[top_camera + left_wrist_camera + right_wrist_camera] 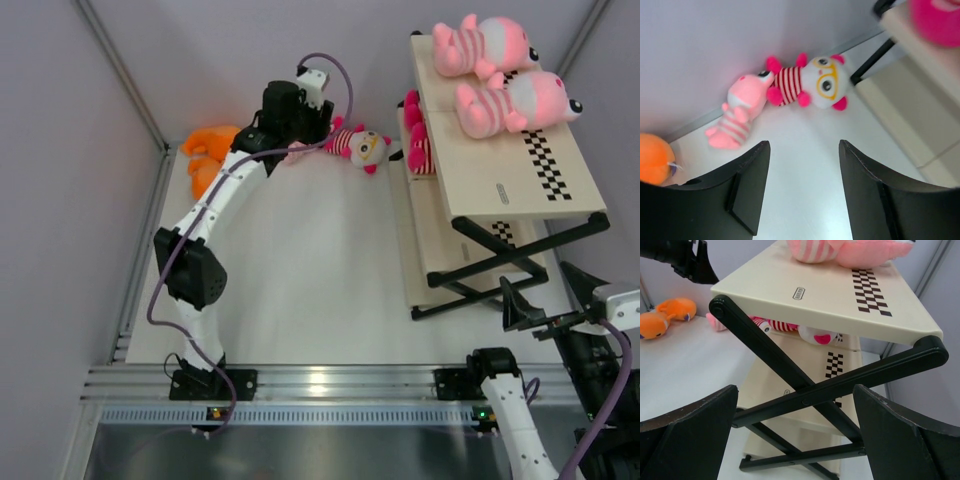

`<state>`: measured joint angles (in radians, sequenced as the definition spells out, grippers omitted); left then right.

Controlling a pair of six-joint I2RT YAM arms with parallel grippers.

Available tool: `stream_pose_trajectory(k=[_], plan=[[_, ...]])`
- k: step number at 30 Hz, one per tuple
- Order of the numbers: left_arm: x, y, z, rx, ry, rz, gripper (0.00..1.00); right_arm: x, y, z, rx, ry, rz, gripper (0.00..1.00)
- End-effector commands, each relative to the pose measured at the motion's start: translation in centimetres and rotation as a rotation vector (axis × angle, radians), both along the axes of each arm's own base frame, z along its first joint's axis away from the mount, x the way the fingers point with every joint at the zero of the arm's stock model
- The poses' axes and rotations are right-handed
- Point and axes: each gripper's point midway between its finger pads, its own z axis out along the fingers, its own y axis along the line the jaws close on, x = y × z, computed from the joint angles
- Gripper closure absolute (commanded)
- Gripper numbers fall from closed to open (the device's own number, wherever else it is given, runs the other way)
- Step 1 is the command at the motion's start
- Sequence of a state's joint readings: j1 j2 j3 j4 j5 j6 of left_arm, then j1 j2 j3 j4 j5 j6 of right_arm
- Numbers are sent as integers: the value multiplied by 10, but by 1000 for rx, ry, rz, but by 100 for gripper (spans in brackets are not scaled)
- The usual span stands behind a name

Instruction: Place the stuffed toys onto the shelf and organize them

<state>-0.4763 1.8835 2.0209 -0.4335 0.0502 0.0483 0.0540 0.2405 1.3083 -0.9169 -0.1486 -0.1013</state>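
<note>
My left gripper (300, 130) hovers open and empty over the far end of the table; in the wrist view my left gripper (804, 145) has only bare table between its jaws. Just beyond lie a small pale-pink striped toy (740, 112) and a hot-pink toy with yellow glasses (810, 85) (360, 148). An orange toy (210, 150) lies far left. The shelf (480, 175) carries two big pale-pink toys (480, 45) (515, 100) on its top board and a hot-pink toy (415, 130) on the board beneath. My right gripper (515, 300) stands open before the shelf's black frame (805, 385).
Grey walls close in the table at the back and on both sides. A metal rail runs along the near edge (320, 380). The shelf fills the right side, its crossed legs (500, 260) toward my right arm. Orange toys (665, 315) lie near the left wall.
</note>
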Motion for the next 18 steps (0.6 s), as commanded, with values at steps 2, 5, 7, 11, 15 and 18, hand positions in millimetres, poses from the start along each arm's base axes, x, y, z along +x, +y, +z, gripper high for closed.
stream_pose_trajectory(k=[2,5,7,11,15,18], plan=[[45,-18,-79,105,45,-1,37,3,1,3,2,-31,0,1],[80,-20,-104,62,50,48,38,8,0,1,-8,-30,-6,1],[102,-16,-103,19,10,99,38,12,-1,-1,-13,-24,-10,1],[137,-7,-122,-16,-33,167,37,21,-1,0,-27,-19,-15,1],[161,1,-155,-13,-47,249,35,30,1,0,-30,-18,-5,1],[175,10,-161,-20,-81,311,33,35,2,1,-31,-21,1,1]])
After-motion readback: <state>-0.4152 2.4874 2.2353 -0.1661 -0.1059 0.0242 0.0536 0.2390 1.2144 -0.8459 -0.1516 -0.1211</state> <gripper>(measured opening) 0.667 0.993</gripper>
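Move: The red-striped toy with yellow glasses lies at the back wall, about 21 cm ahead of my empty left hand, 8 cm to its right and 30 cm below. Beside it, the pink toy is some 20 cm ahead and 6 cm left of that hand, equally low. The red toy on the shelf sits 23 cm to that hand's right, 6 cm back and slightly lower. From my right hand, the glasses toy is about 63 cm ahead, 23 cm left and 37 cm below. I drop my left hand steeply, about 22 cm, while reaching some 14 cm forward, then finish level and forward towards the red-striped toy, where it meets the pink one. The fingers stay open; they dip a little and come partly back up as the wrist turns about 10 degrees counter-clockwise. My right hand eases 2 cm forward and slightly down, touching nothing. ##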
